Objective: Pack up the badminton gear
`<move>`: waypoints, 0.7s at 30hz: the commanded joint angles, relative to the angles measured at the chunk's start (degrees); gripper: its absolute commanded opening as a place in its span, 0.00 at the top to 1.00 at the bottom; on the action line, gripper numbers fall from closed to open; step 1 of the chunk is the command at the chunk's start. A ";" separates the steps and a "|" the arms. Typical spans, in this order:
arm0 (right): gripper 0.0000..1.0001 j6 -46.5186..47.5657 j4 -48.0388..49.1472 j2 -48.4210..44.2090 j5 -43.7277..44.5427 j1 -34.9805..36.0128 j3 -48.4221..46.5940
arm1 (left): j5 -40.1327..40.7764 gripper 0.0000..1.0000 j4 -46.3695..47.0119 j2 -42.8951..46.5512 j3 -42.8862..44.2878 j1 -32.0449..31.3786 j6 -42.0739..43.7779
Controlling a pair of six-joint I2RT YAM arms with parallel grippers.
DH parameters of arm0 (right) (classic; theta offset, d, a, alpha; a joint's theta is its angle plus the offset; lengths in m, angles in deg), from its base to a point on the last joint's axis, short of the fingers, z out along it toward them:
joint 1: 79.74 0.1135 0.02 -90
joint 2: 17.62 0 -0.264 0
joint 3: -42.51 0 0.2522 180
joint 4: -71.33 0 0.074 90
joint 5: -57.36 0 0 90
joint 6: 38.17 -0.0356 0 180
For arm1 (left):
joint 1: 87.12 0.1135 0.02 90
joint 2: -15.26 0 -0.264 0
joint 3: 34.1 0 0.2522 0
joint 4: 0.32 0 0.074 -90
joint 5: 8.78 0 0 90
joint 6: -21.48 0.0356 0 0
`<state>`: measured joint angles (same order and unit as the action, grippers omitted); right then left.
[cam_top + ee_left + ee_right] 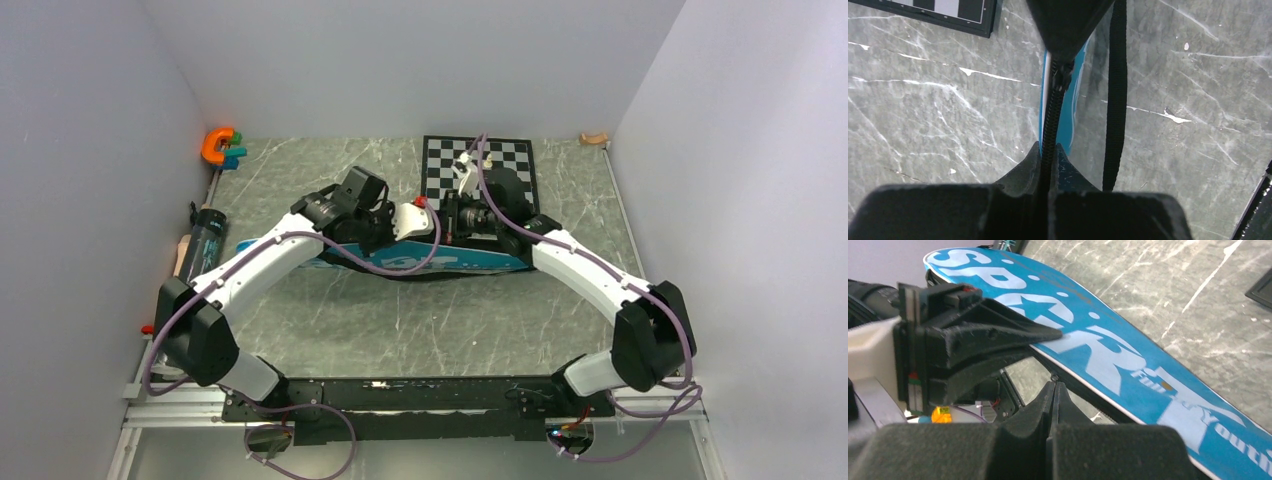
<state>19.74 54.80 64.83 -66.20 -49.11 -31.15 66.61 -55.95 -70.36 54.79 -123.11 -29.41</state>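
The blue "SPORT" racket bag (470, 262) is held up on its edge across the middle of the table. My left gripper (1048, 148) is shut on its black zipper edge (1050, 117), which runs up between the jaws. Just beyond it my right gripper (1054, 385) is shut on the small metal zipper pull (1063, 80). The two grippers meet over the bag's middle, the left gripper (385, 235) beside the right gripper (452, 225). The bag's white lettering (1108, 350) faces the right wrist view. A long black tube (205, 240) lies at the left wall.
A black-and-white chessboard (480, 165) with pieces lies at the back, just behind the grippers. An orange clamp tool (220, 147) sits in the back left corner. The bag's black strap (1115, 100) trails on the marble table (400, 330). Walls close in on three sides.
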 commanded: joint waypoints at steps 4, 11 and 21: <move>1.00 0.54 0.06 -8.00 2.31 -4.41 5.05 | 4.68 1.00 -0.08 5.25 0.45 2.00 2.54; 1.00 2.83 -3.49 -11.60 5.60 -6.94 6.17 | 3.98 1.00 -1.80 6.69 -0.08 3.07 2.71; 1.00 6.34 -8.66 -15.98 8.92 -7.08 7.82 | 4.83 1.00 -0.89 7.59 -0.91 3.65 1.15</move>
<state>23.45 48.05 52.55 -59.71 -55.40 -24.19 67.55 -58.05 -65.58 53.90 -120.81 -27.81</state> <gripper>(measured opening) 0.008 0.055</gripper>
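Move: Already shut on the zip pull of the racket bag, the right hand has the bag's narrow handle end about 27 cm to its right, 6 cm back and some 12 cm lower. The chessboard's middle lies roughly 17 cm ahead and 17 cm right, 18 cm below; the slack black strap hangs about 8 cm back, level sideways, 8 cm below. For the left hand, pinching the zip edge, the zip pull is about 8 cm right, 2 cm ahead and 3 cm higher. Drawing the zip pull to the right along the bag's upper edge, towards the handle end, the right hand travels about 7 cm nearly level, fast at first and then easing, its wrist turning some 10 degrees clockwise. Behind the pull, the left hand keeps its pinch on the zip edge and draws the bag about 2.5 cm left and 2 cm up, away from the pull. ##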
